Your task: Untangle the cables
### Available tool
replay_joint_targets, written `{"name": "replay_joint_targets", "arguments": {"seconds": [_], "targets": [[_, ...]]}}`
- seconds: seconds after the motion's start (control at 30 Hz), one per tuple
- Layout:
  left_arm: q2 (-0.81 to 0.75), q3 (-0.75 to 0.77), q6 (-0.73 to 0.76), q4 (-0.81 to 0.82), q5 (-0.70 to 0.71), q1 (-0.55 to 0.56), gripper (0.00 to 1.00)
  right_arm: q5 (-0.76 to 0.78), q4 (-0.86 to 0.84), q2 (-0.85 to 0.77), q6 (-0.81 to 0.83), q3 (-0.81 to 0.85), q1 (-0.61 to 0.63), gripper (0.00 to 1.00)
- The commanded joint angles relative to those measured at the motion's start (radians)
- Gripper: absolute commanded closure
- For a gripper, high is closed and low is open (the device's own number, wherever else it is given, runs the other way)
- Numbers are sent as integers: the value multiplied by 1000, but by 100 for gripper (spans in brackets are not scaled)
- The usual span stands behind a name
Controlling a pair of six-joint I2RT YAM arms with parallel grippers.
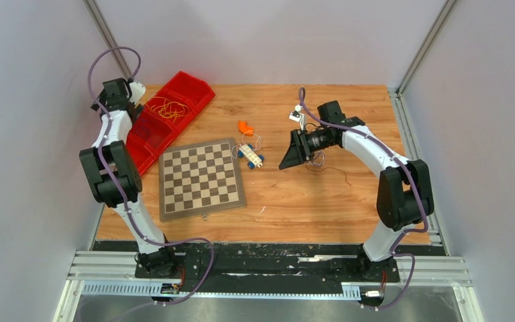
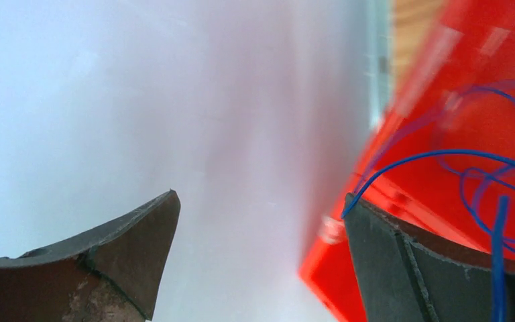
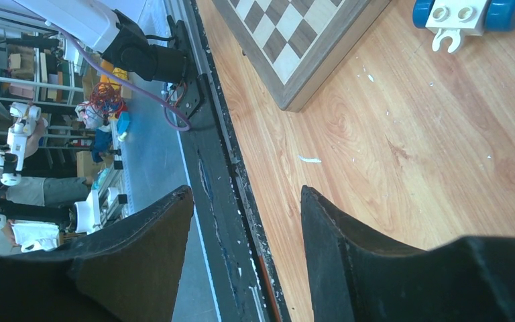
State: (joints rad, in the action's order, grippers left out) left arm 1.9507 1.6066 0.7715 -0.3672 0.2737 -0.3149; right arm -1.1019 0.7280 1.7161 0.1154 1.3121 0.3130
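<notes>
A bunch of yellow-orange cables (image 1: 167,107) lies in the red bin (image 1: 149,137) at the back left. My left gripper (image 1: 136,94) hovers at that bin's far left edge. In the left wrist view the left gripper (image 2: 260,201) is wide open with nothing between its jaws. A thin blue-purple cable (image 2: 442,155) loops over the red bin (image 2: 442,221) and rests against the tip of the right finger (image 2: 389,261). My right gripper (image 1: 287,157) is open and empty above the table's middle, and thin dark and white strands (image 1: 318,162) lie under its wrist. The right wrist view shows that gripper (image 3: 247,201) and the table's near edge.
A chessboard (image 1: 200,178) lies left of centre. A white-and-blue toy car (image 1: 250,155) with a thin white strand (image 1: 255,140) and a small orange piece (image 1: 244,127) sit between the board and my right gripper. Walls close in the left, back and right sides.
</notes>
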Motion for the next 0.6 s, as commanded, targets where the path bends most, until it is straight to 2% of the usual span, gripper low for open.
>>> {"name": "replay_joint_targets", "arguments": {"seconds": [0.0, 0.1, 0.23, 0.37, 0.57], "targets": [[-61, -114, 281, 547, 267, 32, 0, -31, -3, -5, 21, 40, -1, 41], [-49, -216, 513, 916, 288, 43, 0, -27, 3, -12, 25, 38, 0, 41], [-9, -349, 792, 1252, 217, 52, 0, -24, 9, -14, 31, 39, 0, 41], [-18, -438, 956, 1354, 97, 54, 0, -23, 19, -16, 40, 44, -1, 41], [-105, -567, 1124, 1371, -78, 58, 0, -23, 27, -16, 50, 39, -3, 41]]}}
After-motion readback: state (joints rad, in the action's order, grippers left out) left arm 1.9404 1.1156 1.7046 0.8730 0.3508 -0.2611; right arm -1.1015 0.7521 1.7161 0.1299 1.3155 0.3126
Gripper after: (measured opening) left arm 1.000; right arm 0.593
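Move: The blue cable still hangs over one finger of the open left gripper, with more of it lying in the red bin, whose middle is roughly 12 cm to the right, 3 cm back and 14 cm below the gripper. The yellow cable in the bin lies about 15 cm right, 2 cm ahead and as low; the chessboard's middle is some 25 cm right and 21 cm back. From the idle right gripper, the bin is about 37 cm left and 13 cm ahead, well below. Swing the wide-open left gripper up by about 8 cm and slightly forward, away from the red bin, starting fast, then slowing. Roll the wrist some 55 degrees as it climbs, left side rising, so the fingers swing from slanting down to nearly level, with the blue cable still draped over one finger; a small early drift left comes back at the end. ##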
